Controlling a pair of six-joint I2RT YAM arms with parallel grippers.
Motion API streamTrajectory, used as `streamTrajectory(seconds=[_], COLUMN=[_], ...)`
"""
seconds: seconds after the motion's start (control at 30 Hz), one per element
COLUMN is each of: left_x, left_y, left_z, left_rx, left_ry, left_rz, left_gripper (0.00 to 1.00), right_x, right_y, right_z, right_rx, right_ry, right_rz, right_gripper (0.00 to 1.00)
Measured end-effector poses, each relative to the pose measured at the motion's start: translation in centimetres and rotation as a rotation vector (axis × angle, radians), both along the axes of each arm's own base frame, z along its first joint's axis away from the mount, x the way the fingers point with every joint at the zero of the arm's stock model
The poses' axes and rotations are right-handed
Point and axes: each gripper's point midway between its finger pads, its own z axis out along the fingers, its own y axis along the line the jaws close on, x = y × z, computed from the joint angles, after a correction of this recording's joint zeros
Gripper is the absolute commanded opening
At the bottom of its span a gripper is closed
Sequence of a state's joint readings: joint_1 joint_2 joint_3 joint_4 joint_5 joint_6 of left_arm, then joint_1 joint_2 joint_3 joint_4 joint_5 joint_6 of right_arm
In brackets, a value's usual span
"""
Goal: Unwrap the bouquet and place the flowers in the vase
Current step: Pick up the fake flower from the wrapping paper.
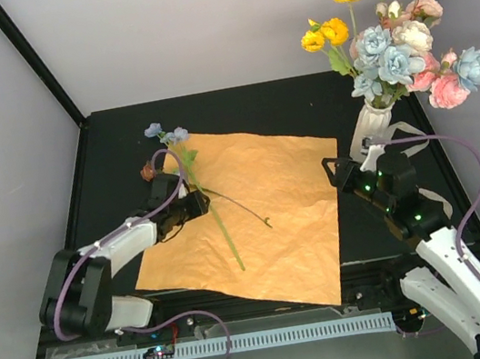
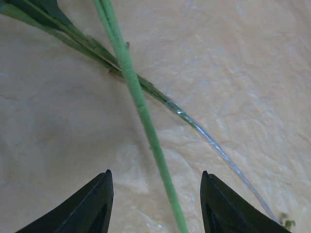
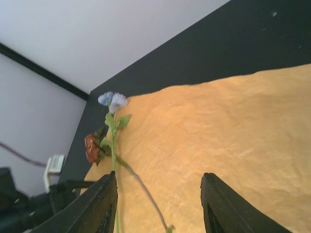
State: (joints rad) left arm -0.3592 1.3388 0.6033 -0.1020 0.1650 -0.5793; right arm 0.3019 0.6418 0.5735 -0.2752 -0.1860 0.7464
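The bouquet's orange paper (image 1: 276, 229) lies spread flat on the black table. Two flowers rest on it: a pale blue bloom (image 1: 166, 135) on a thick green stem (image 2: 141, 104), and a reddish bloom (image 1: 147, 170) on a thin stem (image 2: 204, 133) crossing under it. My left gripper (image 2: 156, 172) hovers low over the paper, open, with the green stem running between its fingers and a gap on both sides. The white ribbed vase (image 1: 372, 128) at the back right holds several flowers (image 1: 394, 52). My right gripper (image 1: 336, 173) hangs open and empty beside the vase, facing the paper (image 3: 233, 126).
A cream ribbon (image 1: 413, 126) lies on the table by the vase, behind the right arm. Black frame posts (image 1: 31, 62) rise at the back corners. The paper's left edge lies well in from the table's left rim (image 1: 76, 193).
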Motion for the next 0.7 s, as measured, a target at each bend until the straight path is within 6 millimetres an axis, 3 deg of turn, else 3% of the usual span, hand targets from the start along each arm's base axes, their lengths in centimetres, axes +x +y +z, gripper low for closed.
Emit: streamTrajectory(seconds=[0.3, 0.53, 0.7], left_x=[1.3, 1.6, 1.8], left_y=[-1.2, -2.5, -3.3], left_z=[-3.3, -3.7, -2.8], left_rx=[-0.059, -0.12, -0.166], left_ry=[0.053, 0.055, 0.042], left_rz=[-0.019, -0.06, -0.092], left_gripper=[0.43, 0.03, 0.02], right_x=[-0.7, -1.0, -1.3], right_y=[3.4, 5.9, 7.5], right_z=[-1.3, -3.2, -4.2], right_rx=[-0.024, -0.075, -0.12], right_ry=[0.01, 0.04, 0.058], right_rz=[0.109, 0.177, 0.226], right_gripper=[0.49, 0.49, 0.49])
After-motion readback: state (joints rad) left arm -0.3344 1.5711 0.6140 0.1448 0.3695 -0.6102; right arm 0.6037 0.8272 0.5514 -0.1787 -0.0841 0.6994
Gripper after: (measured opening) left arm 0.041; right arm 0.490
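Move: The blue flower's green stem lies beneath the left hand's parted fingers, about 1 cm ahead, 2 cm right and 4 cm down. Blooms of the brown rose lie some 13 cm ahead and 9 cm left of that hand; the rose's bare stem end is about 8 cm back and 15 cm right of it. From the right hand, the blue flower's stem lies roughly 27 cm left, 6 cm ahead and 20 cm below. Sinking about 4 cm onto the blue flower's stem while edging right and slightly forward, the left hand shuts its half-open fingers and pinches the stem, then rises about 1 cm, still drifting right, its left side tipping down some 10 degrees. Meanwhile the right hand, empty and half open, swings about 7 cm left and 4 cm down towards the flower, turning counter-clockwise. ##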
